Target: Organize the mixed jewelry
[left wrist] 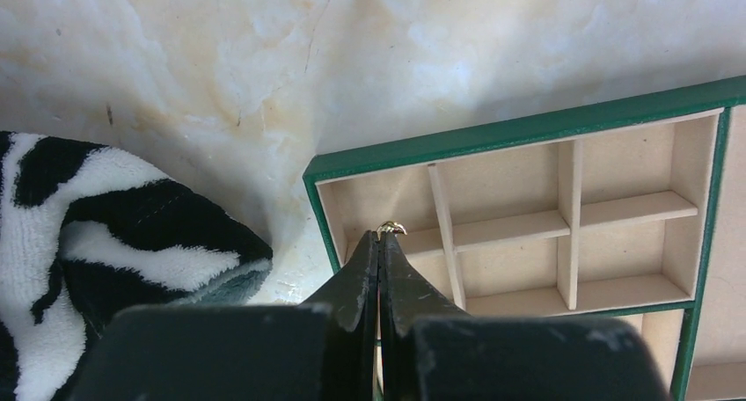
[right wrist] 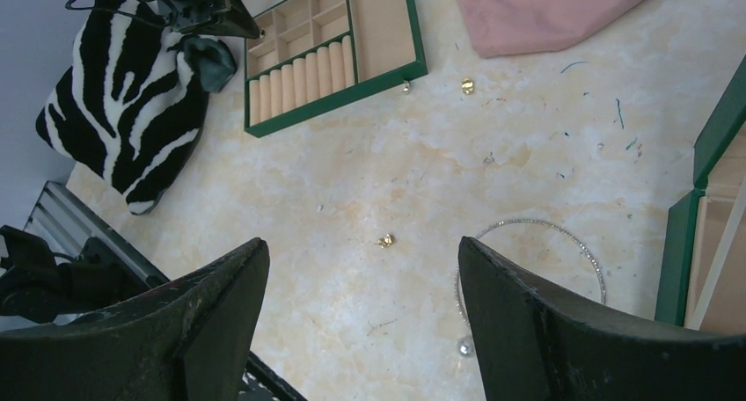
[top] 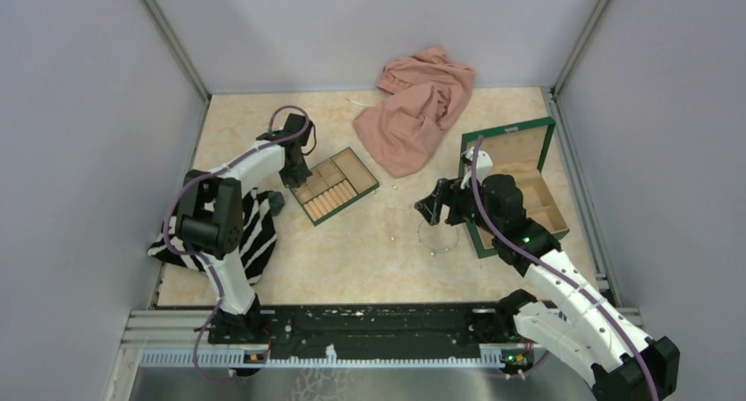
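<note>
My left gripper (left wrist: 380,239) is shut on a tiny gold-coloured piece (left wrist: 391,229) that sticks out past its tips. It hangs over the corner compartment of the small green-edged tray (left wrist: 528,128); from above it (top: 297,178) sits at the tray's (top: 346,206) left corner. My right gripper (right wrist: 361,247) stands wide open above the tabletop with nothing between its fingers. A gold speck (right wrist: 385,240) lies below the gap. The silvery chain necklace (right wrist: 528,222) lies in a loop beside the right finger, its bead end (right wrist: 464,346) near the tip. Two more small pieces (right wrist: 467,86) lie by the tray.
A zebra-striped cloth (top: 255,229) lies under the left arm. A pink cloth (top: 418,111) is heaped at the back. The open green wooden box (top: 508,128) stands right of the right gripper (top: 428,215), close to the necklace (top: 437,238).
</note>
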Robot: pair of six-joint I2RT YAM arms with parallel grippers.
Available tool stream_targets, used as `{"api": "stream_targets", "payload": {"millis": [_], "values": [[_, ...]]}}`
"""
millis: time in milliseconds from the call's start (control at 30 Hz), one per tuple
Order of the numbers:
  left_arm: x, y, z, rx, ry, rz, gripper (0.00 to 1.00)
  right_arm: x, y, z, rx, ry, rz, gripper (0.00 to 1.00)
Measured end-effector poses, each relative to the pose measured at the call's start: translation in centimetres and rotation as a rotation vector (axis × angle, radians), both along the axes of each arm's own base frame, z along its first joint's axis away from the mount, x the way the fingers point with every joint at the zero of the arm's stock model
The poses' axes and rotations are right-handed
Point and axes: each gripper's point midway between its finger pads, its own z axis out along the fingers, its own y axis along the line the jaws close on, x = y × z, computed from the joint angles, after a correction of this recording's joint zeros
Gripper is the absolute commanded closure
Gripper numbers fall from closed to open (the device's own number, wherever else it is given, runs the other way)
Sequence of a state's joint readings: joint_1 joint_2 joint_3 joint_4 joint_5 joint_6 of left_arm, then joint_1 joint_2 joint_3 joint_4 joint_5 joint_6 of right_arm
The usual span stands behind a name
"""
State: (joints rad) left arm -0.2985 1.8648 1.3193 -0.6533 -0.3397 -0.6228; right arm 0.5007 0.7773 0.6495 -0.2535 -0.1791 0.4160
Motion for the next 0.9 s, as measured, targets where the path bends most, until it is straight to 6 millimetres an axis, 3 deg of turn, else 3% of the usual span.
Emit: {"api": "stream_targets", "payload": {"millis": [267,600,800,900], "values": [[0.4,0.0,-0.2,0.01,-0.001,-0.014,0.97,0.1,0.5,0.3,0.021,-0.006,0.02,0.18],[0.5,0.1,-0.3,0.021,-0.002,-0.04,0.62,-0.7,1.3,-0.4,0.034,0.017,0.078,0.17],[0.6,0.1,0.1,0.019,-0.01,-0.044,0.64,-0.9,1.1,-0.6,0.028,0.026,0.075,0.17],[0.7,-0.3,1.9,0.027,-0.057,-0.066,0.6,-1.0,0.9,-0.2,0.031,0.014,0.067,0.17]]}}
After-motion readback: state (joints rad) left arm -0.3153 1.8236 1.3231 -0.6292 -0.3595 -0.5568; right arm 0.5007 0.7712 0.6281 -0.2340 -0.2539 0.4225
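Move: The left gripper, shut on a small gold piece, hovers over the far-left cell of the green-edged tray; the middle of that cell is about 1 cm ahead and 2 cm below. The ring rolls are some 7 cm to the right and 3 cm back, and the dark fold of the zebra towel about 5 cm to the left and 4 cm back. From the right hand the cell is roughly 31 cm left, 13 cm ahead and 17 cm below. Keep the left gripper almost in place over the tray's far-left cell, letting it settle only a hair, then open the fingers to a bit over a third of their range to let go of the gold piece. With the fingers apart, start lifting straight up off the cell, about 2 cm. ##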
